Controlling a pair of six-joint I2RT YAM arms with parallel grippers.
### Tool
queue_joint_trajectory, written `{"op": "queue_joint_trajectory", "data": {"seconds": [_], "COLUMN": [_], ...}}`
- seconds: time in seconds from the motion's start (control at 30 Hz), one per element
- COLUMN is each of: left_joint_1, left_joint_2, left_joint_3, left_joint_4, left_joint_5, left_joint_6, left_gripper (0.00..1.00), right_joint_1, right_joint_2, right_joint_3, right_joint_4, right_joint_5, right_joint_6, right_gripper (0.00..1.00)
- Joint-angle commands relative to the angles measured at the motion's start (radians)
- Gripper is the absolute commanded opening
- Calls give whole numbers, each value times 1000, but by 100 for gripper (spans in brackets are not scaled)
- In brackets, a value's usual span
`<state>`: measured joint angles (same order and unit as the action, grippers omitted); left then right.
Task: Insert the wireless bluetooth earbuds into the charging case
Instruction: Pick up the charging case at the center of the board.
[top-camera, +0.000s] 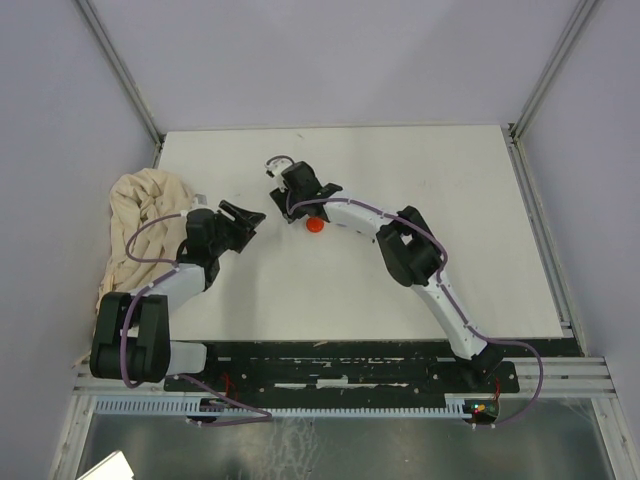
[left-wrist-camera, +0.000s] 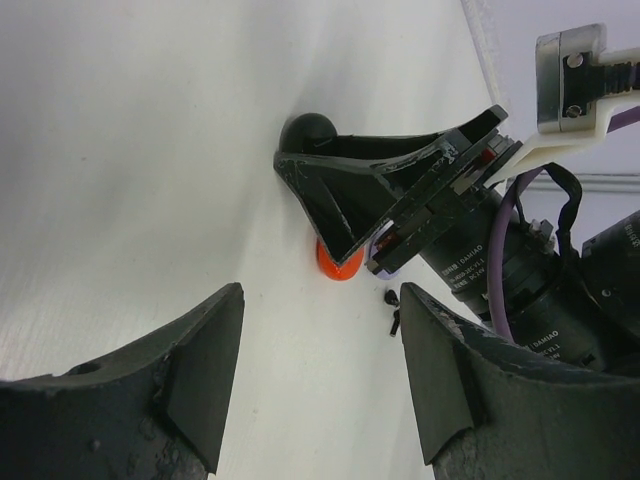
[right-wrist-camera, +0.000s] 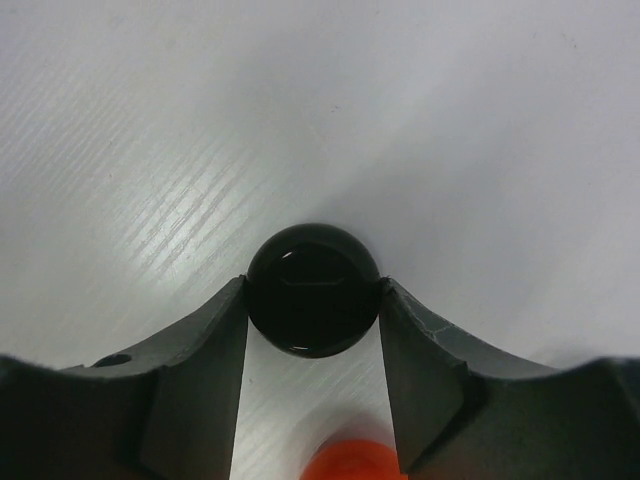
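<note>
A black round charging case (right-wrist-camera: 312, 270) lies on the white table, and my right gripper (right-wrist-camera: 312, 300) has both fingertips pressed against its sides. The left wrist view shows the same case (left-wrist-camera: 305, 130) poking out past the right fingers (left-wrist-camera: 370, 190). A tiny black earbud (left-wrist-camera: 393, 310) lies on the table beside my right arm, and my left gripper (left-wrist-camera: 320, 295) stands open with nothing between its fingers. In the top view my left gripper (top-camera: 245, 215) sits left of the right gripper (top-camera: 283, 182). The case is hidden under the right gripper there.
A red round disc (top-camera: 315, 224) lies just behind the right fingers, seen again (left-wrist-camera: 340, 262) beside a lilac piece (left-wrist-camera: 383, 268). A crumpled beige cloth (top-camera: 140, 215) lies at the table's left edge.
</note>
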<state>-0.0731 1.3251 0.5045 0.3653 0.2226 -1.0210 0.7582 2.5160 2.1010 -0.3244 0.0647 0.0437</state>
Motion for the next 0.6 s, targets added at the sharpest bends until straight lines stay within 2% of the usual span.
{"op": "queue_joint_trajectory", "data": {"seconds": [0.0, 0.13, 0.2, 0.4, 0.57], "left_joint_1": [9, 12, 12, 10, -3], "left_joint_2": [12, 38, 46, 54, 105], "left_joint_3": [-8, -10, -7, 10, 2], "left_joint_4": [86, 164, 200, 230, 312], "left_joint_5": [57, 134, 173, 240, 323], "left_joint_6": [-45, -43, -36, -16, -63], "left_gripper": [69, 69, 69, 69, 68], "right_joint_1": [-5, -22, -36, -50, -51], "right_joint_2": [-101, -271, -346, -539, -666], "right_joint_3": [-127, -381, -465, -630, -746], "right_joint_4": [137, 383, 442, 462, 448], "right_joint_5": [-11, -122, -169, -257, -319], "right_joint_6": [-37, -61, -60, -76, -97], "right_gripper": [23, 16, 15, 15, 15]}}
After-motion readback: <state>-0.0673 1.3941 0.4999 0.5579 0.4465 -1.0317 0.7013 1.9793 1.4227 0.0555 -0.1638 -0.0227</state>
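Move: The black charging case is already pinched between the right fingertips, still down at table height. From that hand the open left gripper stands about 9 cm back, 9 cm to the left and 8 cm up. The red case lies roughly 4 cm back and 5 cm right, the white one 2 cm ahead and 10 cm right, the purple one 2 cm back and 12 cm right. From the left hand the charging case is some 9 cm ahead, 9 cm right and 8 cm below. Keep the right grip on the charging case and slide it low, back and to the right towards the red case for about 4 cm, then lift it steeply, nearly 10 cm up in all, to above the red case, rolling the hand's left side up a little. Meanwhile bring the open left gripper some 4 cm right and up, swinging it clockwise. ##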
